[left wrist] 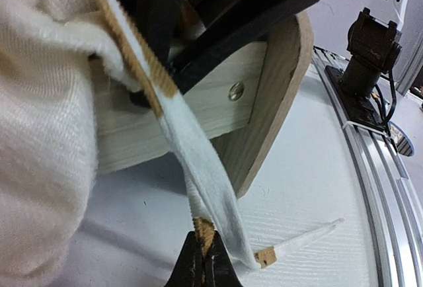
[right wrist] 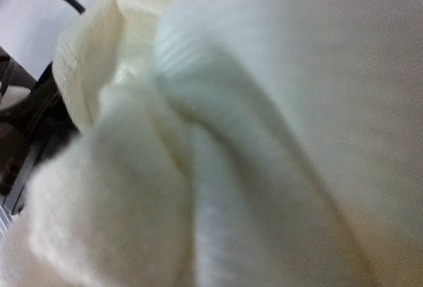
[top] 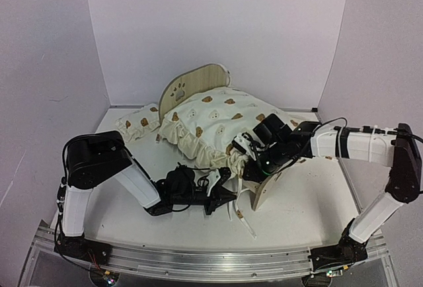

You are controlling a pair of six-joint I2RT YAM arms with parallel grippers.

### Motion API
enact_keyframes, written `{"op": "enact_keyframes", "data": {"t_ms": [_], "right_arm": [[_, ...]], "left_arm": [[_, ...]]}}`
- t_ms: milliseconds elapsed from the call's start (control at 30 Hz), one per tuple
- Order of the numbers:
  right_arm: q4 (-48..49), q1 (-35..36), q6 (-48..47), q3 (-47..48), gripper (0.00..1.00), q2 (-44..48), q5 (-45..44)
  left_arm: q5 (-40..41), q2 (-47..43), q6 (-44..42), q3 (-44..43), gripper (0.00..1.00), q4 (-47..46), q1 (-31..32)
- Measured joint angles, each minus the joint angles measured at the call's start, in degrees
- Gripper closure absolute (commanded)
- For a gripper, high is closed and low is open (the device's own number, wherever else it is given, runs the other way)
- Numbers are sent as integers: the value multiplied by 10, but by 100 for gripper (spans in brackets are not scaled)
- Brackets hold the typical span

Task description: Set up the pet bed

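Note:
The pet bed has its plywood headboard (top: 198, 79) at the back and its footboard (top: 268, 191) (left wrist: 277, 95) at the front. A cream bear-print cushion (top: 218, 122) (right wrist: 264, 102) lies heaped on it. My left gripper (top: 230, 196) (left wrist: 203, 260) is low on the table in front of the footboard. It is shut on the brown tip of a white cushion tie (left wrist: 205, 168). My right gripper (top: 246, 157) (left wrist: 198, 9) is pressed into the cushion's ruffled edge at the foot corner, partly open at the cloth. Cloth fills the right wrist view and hides the fingers.
A small matching bear-print pillow (top: 139, 123) lies at the back left beside the headboard. Another loose tie (left wrist: 310, 234) (top: 246, 222) trails across the white table. The metal rail (left wrist: 390, 181) and the right arm's base (left wrist: 370, 49) mark the near edge.

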State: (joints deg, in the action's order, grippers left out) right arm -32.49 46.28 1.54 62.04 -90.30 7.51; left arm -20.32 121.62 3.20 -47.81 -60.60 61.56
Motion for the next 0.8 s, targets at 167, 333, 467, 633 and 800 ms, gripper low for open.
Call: {"op": "enact_keyframes", "data": {"t_ms": [167, 333, 467, 633, 800], "right_arm": [[-94, 8, 76, 27, 39, 69, -3], [-209, 15, 126, 75, 33, 172, 3], [-263, 62, 157, 58, 31, 237, -1], [-156, 199, 196, -73, 30, 266, -7], [-17, 269, 202, -210, 31, 205, -116]], "left_arm": [[-5, -28, 11, 22, 100, 54, 0], [-12, -59, 18, 27, 100, 135, 0], [-31, -100, 30, 27, 100, 202, 0], [-41, -139, 47, 37, 100, 228, 0], [-42, -142, 67, 37, 100, 242, 0]]}}
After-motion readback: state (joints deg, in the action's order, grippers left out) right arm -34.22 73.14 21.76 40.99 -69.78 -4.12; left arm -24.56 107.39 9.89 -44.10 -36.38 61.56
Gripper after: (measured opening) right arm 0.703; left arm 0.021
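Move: The loose tie strap lies on the table with its middle about 13 cm back from the right hand, 2 cm to its left and 8 cm lower. The footboard's near end stands some 5 cm back and 3 cm to the right of that hand, about 4 cm lower, and the cover's ruffled corner is right at its fingers. From the left hand, the loose strap lies roughly 6 cm back, 3 cm right and 5 cm below. The cover's corner comes free as the right fingers open wide. The right hand lifts about 11 cm while drawing back, arcs round the footboard's near end, then drops with open fingers towards the loose strap, ending some 16 cm back. The other strap stays pinched in the left fingers, drawn about 5 cm left and back, the wrist tilting some 20 degrees. ##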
